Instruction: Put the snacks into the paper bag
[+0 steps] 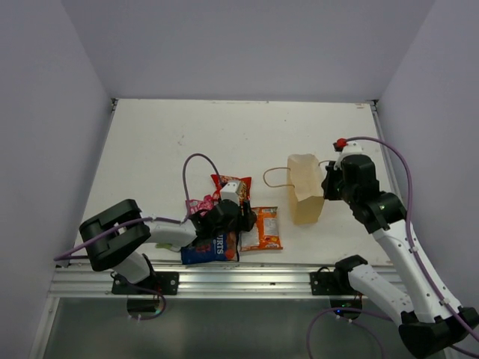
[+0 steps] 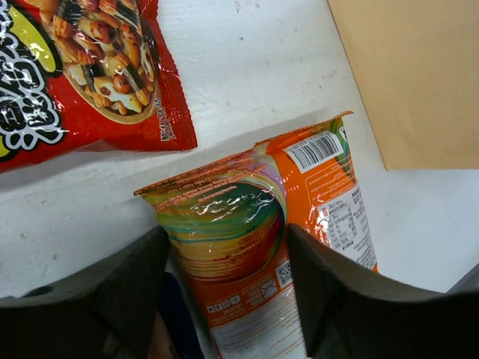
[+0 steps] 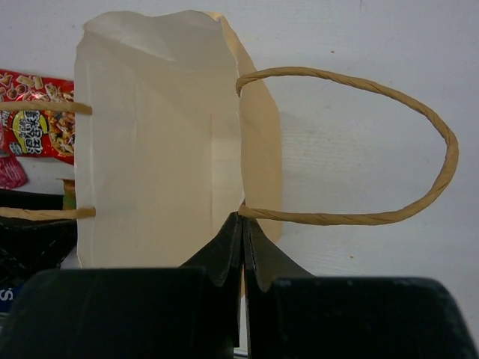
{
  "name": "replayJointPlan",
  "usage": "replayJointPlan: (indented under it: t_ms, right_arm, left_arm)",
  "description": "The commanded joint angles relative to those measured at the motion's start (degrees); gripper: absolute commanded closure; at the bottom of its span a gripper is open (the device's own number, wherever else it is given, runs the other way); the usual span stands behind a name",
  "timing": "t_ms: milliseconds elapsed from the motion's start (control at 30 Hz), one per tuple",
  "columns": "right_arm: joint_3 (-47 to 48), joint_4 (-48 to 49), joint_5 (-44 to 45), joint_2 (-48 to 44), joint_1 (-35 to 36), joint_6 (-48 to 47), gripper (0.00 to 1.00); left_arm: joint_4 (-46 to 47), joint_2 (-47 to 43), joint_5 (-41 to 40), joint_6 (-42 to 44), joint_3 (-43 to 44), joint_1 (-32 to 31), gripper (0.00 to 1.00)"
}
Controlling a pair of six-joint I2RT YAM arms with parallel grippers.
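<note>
The tan paper bag stands upright with its mouth open upward. That gripper is shut on the bag's rim, beside one loop handle. My left gripper is at the orange snack packet. In the left wrist view its fingers are still open over the orange packet, one at its left edge and one over its middle. A red packet lies behind, a blue crisp bag under the left wrist, and a pink packet to its left.
The table's metal front rail runs right under the arm bases. Grey walls close in the table on three sides. In the left wrist view the paper bag's side lies just right of the orange packet, and the red packet lies upper left.
</note>
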Motion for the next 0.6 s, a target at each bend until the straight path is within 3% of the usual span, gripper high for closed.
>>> replayJointPlan:
  t_ms: [0,67,100,200,300,467,567]
  right_arm:
    - [-0.6,0.9,0.2,-0.7,0.0,0.6,1.00]
    - [-1.3,1.1,0.1,-0.7,0.1,0.8,1.00]
    - [-1.5,1.1,0.1,-0.9,0.1,0.9,1.00]
    - [-1.9,1.0,0.1,-0.9,0.1,0.9,1.00]
    - [-2.1,0.9,0.5,-1.3,0.1,1.2,1.00]
    - [-2.8,0.7,0.8,-2.3,0.1,1.4,1.00]
    - [-2.7,0.4,1.0,-2.3,0.0,1.3,1.00]
  left_arm:
    - [3.8,0.1,-0.2,0.5,1.3,-0.3,0.38]
    - [3.1,-0.2,-0.9,0.6,1.4,-0.5,0.49]
    - [2.2,-0.4,-1.2,0.5,1.7,-0.6,0.65]
    - [1.7,0.0,-1.5,0.8,2.3,-0.7,0.85]
    - [1.7,0.8,-1.2,1.3,3.1,-0.9,1.00]
    - [-1.8,-1.3,-4.3,1.8,4.4,-2.1,1.00]
    - [-11.1,-6.0,-15.0,3.2,7.5,-6.4,1.00]
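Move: Near the left hand's fingertips lies the orange snack packet, its middle about 4 cm to the right, 2 cm back and 1 cm lower, with its far left corner already between the open fingers. The red snack packet lies some 11 cm ahead and 5 cm left, the blue crisps bag 8 cm back and 13 cm left; the paper bag's middle is about 6 cm ahead, 17 cm right and 8 cm higher. From the right hand the orange packet is some 16 cm left, 5 cm back and 20 cm down. Shutting its fingers from about three-quarters open, the left hand pinches the far left corner of the orange packet while staying almost in place, then rises some 1.5 cm and eases about 1 cm to the right. The right hand keeps its pinch on the paper bag's right rim, by the handle. ##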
